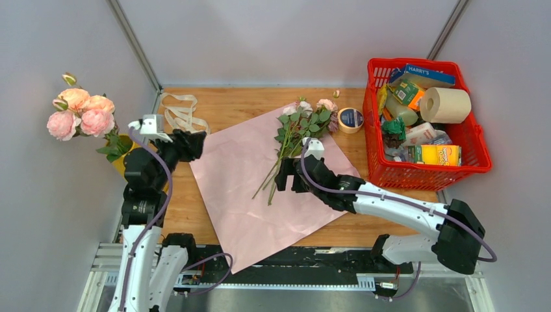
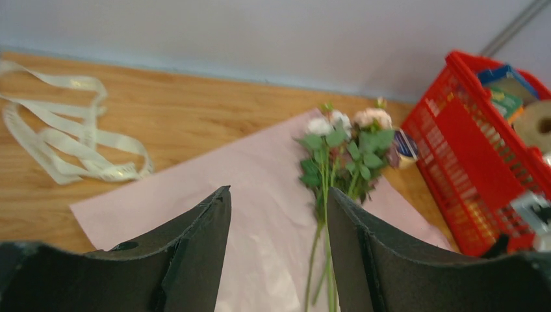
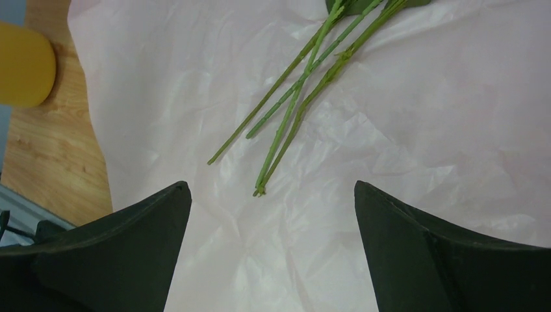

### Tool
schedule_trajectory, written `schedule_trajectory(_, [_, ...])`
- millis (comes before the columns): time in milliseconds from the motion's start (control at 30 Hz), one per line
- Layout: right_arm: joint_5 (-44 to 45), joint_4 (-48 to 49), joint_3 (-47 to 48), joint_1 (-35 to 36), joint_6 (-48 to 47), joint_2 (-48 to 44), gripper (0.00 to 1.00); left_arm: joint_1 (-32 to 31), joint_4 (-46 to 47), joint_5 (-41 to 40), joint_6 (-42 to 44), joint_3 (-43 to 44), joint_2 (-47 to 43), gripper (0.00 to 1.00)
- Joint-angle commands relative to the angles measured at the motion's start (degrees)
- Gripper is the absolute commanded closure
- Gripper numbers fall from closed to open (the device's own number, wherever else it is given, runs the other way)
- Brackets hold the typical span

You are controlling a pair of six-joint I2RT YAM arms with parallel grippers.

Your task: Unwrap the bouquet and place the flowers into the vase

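The bouquet lies unwrapped: its pink paper is spread flat on the table. A few flowers rest on the sheet, heads toward the far edge, stems running toward me. The yellow vase stands at the far left, mostly hidden by my left arm, with pink roses in it. My left gripper hangs open and empty beside the vase, over the paper's left edge. My right gripper stands open just short of the stem ends, touching nothing.
A cream ribbon lies loose on the wood behind the paper. A tape roll sits beside the flower heads. A red basket full of groceries and a beige paper roll fills the right side.
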Motion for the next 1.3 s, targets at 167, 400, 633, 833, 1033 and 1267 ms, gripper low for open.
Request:
schedule_trajectory(167, [5.27, 1.22, 5.64, -7.7, 4.47, 7.67, 0.27, -8.66, -3.47, 10.58, 1.09, -9.58, -0.81, 0.36])
schedule_trajectory(400, [4.31, 4.3, 11.7, -9.64, 0.08, 17.42, 0.46, -8.75, -9.09, 12.27, 3.38, -10.9, -2.74, 0.36])
schedule_trajectory(633, [4.58, 4.56, 22.07, -11.13, -0.72, 30.25, 0.48, -8.75, -10.68, 9.8, 3.56, -12.13, -6.52, 0.36])
schedule_trajectory(833, [6.24, 4.65, 24.1, -13.41, 3.32, 35.36, 0.51, -8.75, -11.12, 8.57, 3.47, -12.13, -6.97, 0.36])
schedule_trajectory(1033, [6.16, 5.26, 24.8, -15.35, 4.56, 38.26, 0.52, -8.67, -11.21, 8.57, 3.38, -12.22, -7.05, 0.36])
schedule_trajectory(1267, [5.36, 5.35, 25.6, -16.4, 5.44, 41.43, 0.66, -8.67, -11.56, 7.78, 3.38, -12.22, -7.14, 0.37])
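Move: Some 17 cm straight ahead of the right hand and 13 cm below it lies the gripping place on the remaining flowers' stems, just under the leaves on the pink paper. Their blossoms are about 18 cm beyond that place and 10 cm to its right; the tape roll is 13 cm beyond it and 22 cm to its right. From the high left hand the same stems lie about 25 cm to the right, 10 cm ahead and 32 cm down. Reaching forward about 16 cm and down 10 cm over the flowers, the right hand turns some 20 degrees clockwise and narrows its wide-open fingers to under half, the tips coming to either side of the stems. The left hand sinks about 11 cm while drawing right and back from the filled vase, tips down, then waits part-open. ##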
